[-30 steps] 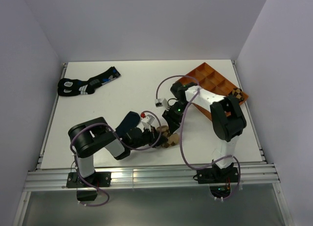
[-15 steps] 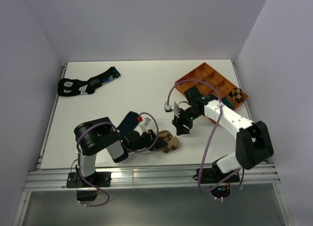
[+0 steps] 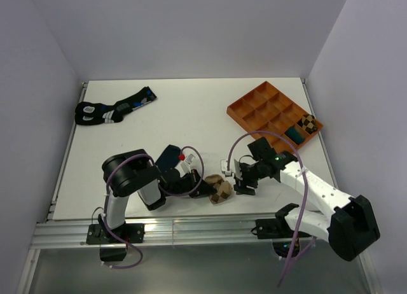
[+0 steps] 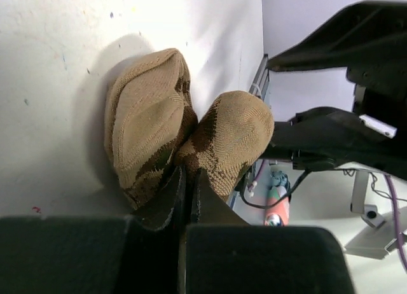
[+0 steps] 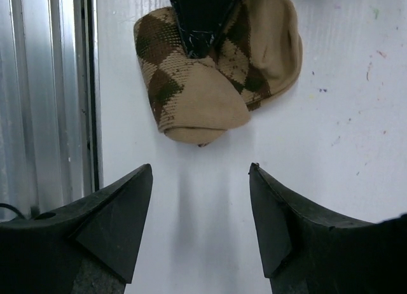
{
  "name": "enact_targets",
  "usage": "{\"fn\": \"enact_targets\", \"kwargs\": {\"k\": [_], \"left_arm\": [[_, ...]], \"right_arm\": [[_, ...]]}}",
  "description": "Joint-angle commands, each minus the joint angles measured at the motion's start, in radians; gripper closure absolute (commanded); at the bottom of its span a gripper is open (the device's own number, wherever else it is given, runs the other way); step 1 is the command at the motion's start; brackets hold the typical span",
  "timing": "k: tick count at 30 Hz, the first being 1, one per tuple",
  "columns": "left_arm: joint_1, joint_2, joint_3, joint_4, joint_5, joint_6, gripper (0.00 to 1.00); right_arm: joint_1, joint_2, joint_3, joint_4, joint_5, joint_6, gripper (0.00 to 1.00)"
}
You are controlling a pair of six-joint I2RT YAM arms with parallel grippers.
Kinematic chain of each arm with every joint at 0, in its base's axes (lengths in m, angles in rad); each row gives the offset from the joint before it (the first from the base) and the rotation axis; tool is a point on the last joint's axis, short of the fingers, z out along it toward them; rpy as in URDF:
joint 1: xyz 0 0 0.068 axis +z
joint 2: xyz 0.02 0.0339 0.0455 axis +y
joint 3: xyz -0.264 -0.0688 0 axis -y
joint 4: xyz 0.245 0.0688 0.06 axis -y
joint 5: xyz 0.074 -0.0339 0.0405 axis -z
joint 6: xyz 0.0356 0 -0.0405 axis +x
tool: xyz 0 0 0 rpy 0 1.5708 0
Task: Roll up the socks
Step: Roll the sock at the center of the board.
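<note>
The tan argyle sock (image 3: 220,189) lies bunched in a loose roll near the table's front edge. My left gripper (image 3: 205,186) is shut on its fabric from the left; in the left wrist view the fingertips (image 4: 186,174) pinch the fold between the sock's (image 4: 159,135) two lobes. My right gripper (image 3: 241,183) stands open just right of the sock, apart from it. In the right wrist view the sock (image 5: 203,97) lies ahead of the open right gripper (image 5: 200,171), with nothing between the fingers. The navy sock (image 3: 166,156) lies flat behind my left arm, partly hidden by it.
A pair of black socks with blue and white markings (image 3: 112,109) lies at the far left. An orange compartment tray (image 3: 254,109) stands at the back right, with rolled bundles in two compartments. The aluminium front rail (image 5: 51,116) runs close beside the sock.
My right gripper has moved towards the near right, level with the tan sock, and opened wider, its arm swinging out to the right. The left gripper stayed shut on the sock.
</note>
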Motion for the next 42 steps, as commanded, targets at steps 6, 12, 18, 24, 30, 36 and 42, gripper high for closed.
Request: {"fn": "enact_targets", "kwargs": {"k": [6, 12, 18, 24, 30, 36, 42], "left_arm": [[0.014, 0.1, -0.058, -0.405, 0.1, 0.03, 1.0], [0.022, 0.121, -0.047, -0.409, 0.127, 0.024, 1.0], [0.037, 0.144, -0.057, -0.379, 0.146, 0.015, 1.0], [0.04, 0.158, -0.047, -0.386, 0.152, 0.021, 1.0], [0.045, 0.169, -0.042, -0.391, 0.155, 0.023, 1.0], [0.048, 0.173, -0.041, -0.391, 0.16, 0.021, 1.0], [0.049, 0.166, -0.03, -0.412, 0.164, 0.024, 1.0]], "right_arm": [[0.185, -0.127, -0.104, 0.169, 0.076, 0.05, 0.28], [0.261, -0.162, -0.15, 0.244, 0.13, 0.09, 0.28], [0.319, -0.217, -0.211, 0.37, 0.229, 0.153, 0.29], [0.321, -0.309, -0.204, 0.352, 0.253, 0.157, 0.29], [0.327, -0.308, -0.184, 0.284, 0.211, 0.136, 0.28], [0.386, -0.265, -0.207, 0.293, 0.208, 0.15, 0.28], [0.465, -0.22, -0.238, 0.369, 0.271, 0.162, 0.28]]}}
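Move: Some 7 cm to the right hand's left, level with it fore and aft and about 5 cm lower, lies the bunched brown checked sock; the left fingertips in it are about 9 cm to the left. The board's near edge runs about 8 cm straight back, and the box stands some 24 cm ahead and 13 cm right. From the left hand, that sock's middle is about 3 cm right, level; the dark sock is 16 cm left and 9 cm ahead. Closing in on the checked sock, the open right gripper goes back and left by about 4.5 cm each way, interrupted by a hop of some 2.5 cm up and slightly forward. It rolls about 15 degrees and swings about 10 counter-clockwise, ending with its farther-out finger right at the sock's near side. The left fingers stay shut on the sock, sinking and easing back slightly. ##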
